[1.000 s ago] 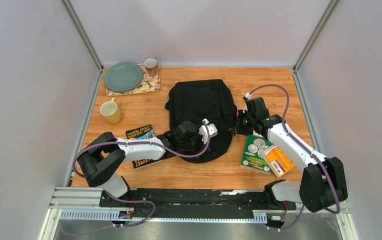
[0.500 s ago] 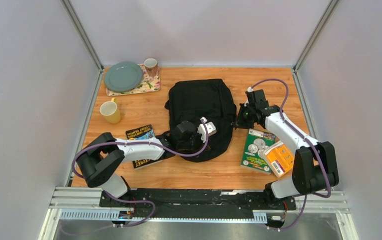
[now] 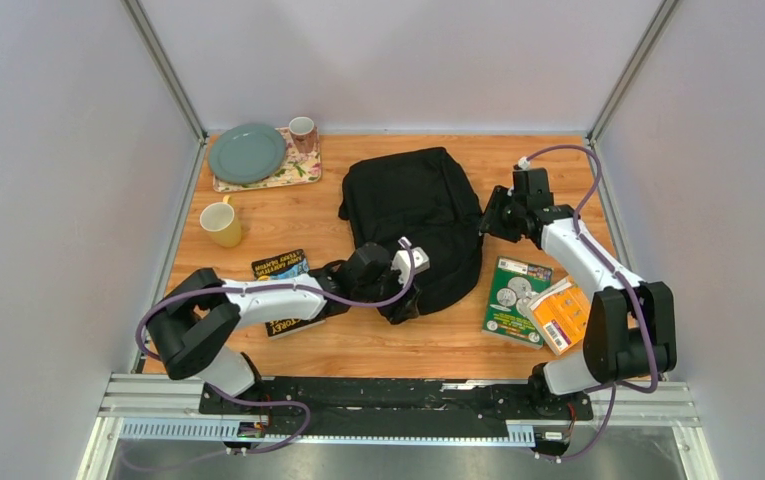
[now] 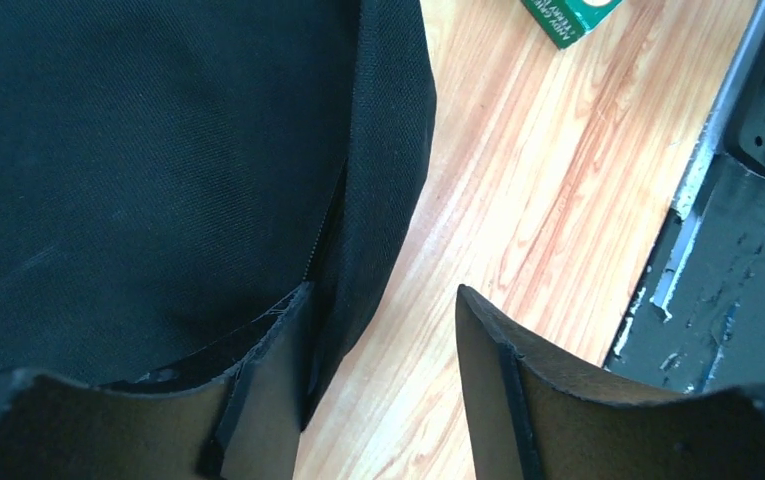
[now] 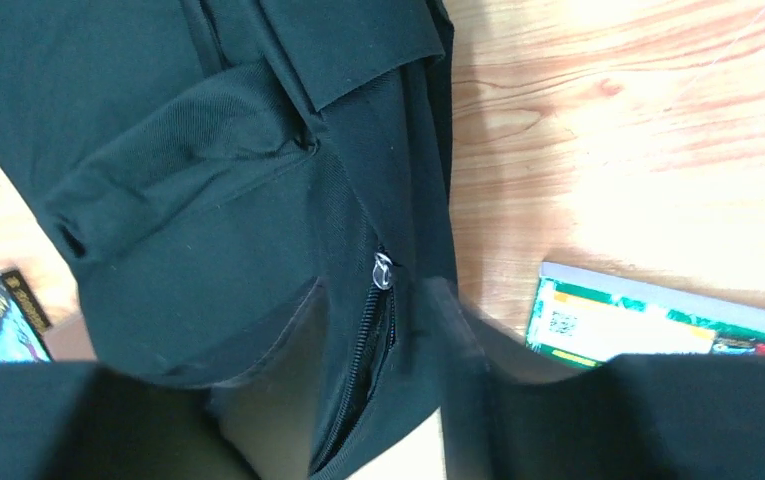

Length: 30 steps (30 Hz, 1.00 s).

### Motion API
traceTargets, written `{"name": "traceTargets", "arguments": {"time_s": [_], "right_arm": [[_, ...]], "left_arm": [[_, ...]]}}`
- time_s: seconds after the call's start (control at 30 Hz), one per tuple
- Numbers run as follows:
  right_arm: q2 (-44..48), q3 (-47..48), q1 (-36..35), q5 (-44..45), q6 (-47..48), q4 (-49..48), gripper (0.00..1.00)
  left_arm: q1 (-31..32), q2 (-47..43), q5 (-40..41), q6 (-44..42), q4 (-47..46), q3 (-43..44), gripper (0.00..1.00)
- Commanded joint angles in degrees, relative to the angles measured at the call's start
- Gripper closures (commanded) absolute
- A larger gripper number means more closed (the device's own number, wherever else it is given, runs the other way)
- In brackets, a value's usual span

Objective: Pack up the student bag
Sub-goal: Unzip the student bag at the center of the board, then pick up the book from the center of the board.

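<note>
The student bag [image 3: 413, 210] is a large black backpack lying flat mid-table, turned slightly askew. My left gripper [image 3: 404, 298] is at its near edge. In the left wrist view that gripper [image 4: 383, 292] stands open over bare wood, its left finger beside the bag's rim [image 4: 378, 180] and nothing between the fingers. My right gripper [image 3: 494, 214] is at the bag's right side. In the right wrist view it [image 5: 378, 292] is open, its fingers straddling the bag's zip edge, with the silver zip puller [image 5: 383, 270] just ahead and the zip slightly parted.
A green book [image 3: 514, 298] and an orange book [image 3: 561, 315] lie right of the bag. Another book [image 3: 280, 266] sits under my left arm. A yellow mug [image 3: 221, 223], a grey-green plate [image 3: 246, 152] and a mug [image 3: 302, 130] on a floral tray [image 3: 293, 172] stand at the far left.
Both grippers have gone from shut to open. The bag has swung and shifted right and away. My right gripper moved farther back; my left one drew to the bag's near edge.
</note>
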<state>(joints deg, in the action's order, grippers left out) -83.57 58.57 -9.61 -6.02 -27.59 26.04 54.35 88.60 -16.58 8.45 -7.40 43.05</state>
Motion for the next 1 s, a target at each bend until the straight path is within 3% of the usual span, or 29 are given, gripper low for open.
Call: {"name": "traceTargets", "arguments": {"time_s": [0.0,0.03,0.27,0.43,0.63,0.7,0.73,0.83,0.9,0.97], "right_arm": [[2.71,-0.12,0.03,0.48,-0.18,-1.26,0.49],[3.15,0.14,-0.06,1.09,-0.44,-0.47,0.46],[13.95,-0.03,-0.06,-0.04,-3.43,0.94,0.25],[19.92,-2.4,-0.41,-3.48,-4.92,1.63,0.22],[23.54,-7.06,-1.99,-11.8,-6.59,-0.21,0.21],[23.98,-7.15,-4.97,-7.19,-8.61,4.09,0.21],[24.85,-7.24,-5.85,0.93,-9.31,6.19,0.2],[27.05,-8.82,-6.39,13.88,-14.4,12.27,0.18],[28.11,-9.35,-6.48,16.91,-16.62,14.65,0.18],[29.78,-9.96,-6.48,10.98,-14.08,9.16,0.17]], "left_arm": [[-0.03,-6.58,2.24,0.69,3.7,2.57,0.35],[-0.03,-8.68,3.56,0.95,4.32,2.57,0.31],[-4.59,-20.29,14.46,3.24,11.96,-1.38,0.23],[-14.94,-29.08,15.79,9.55,15.92,-7.96,0.22],[-21.03,-33.92,20.8,15.36,23.39,-12.1,0.21],[-24.28,-34.54,18.87,16.42,23.74,-13.07,0.21],[-25.25,-34.81,17.82,17.3,23.83,-13.51,0.21],[-27.89,-34.72,16.93,18.27,25.41,-12.91,0.2],[-28.77,-34.98,17.63,18.18,27.78,-12.2,0.2],[-29.29,-35.77,21.91,18.27,30.76,-10.97,0.2]]}}
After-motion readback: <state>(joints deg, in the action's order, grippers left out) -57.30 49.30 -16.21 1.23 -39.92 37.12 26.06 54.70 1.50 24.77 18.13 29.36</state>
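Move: The left hand, open at the bag's front rim, has the brown wallet about 17 cm to its left, 4 cm ahead and 5 cm below; the treehouse book is 28 cm left and 3 cm ahead, the student bag's middle some 18 cm straight ahead. The right hand has the bag's middle level with it, 17 cm left and 7 cm lower, its zip slider just under the fingertips; the green book is 16 cm back, 9 cm right, 10 cm below. Both hands come free of the student bag, the right from the zip slider, the left from the front rim, fingers opening wide. The left lifts 8 cm, swings some 22 cm left and a little forward, turning about 50 degrees counter-clockwise, then sinks towards the wallet. The right rises 10 cm, then draws back about 9 cm along the bag's right side and sinks halfway. ##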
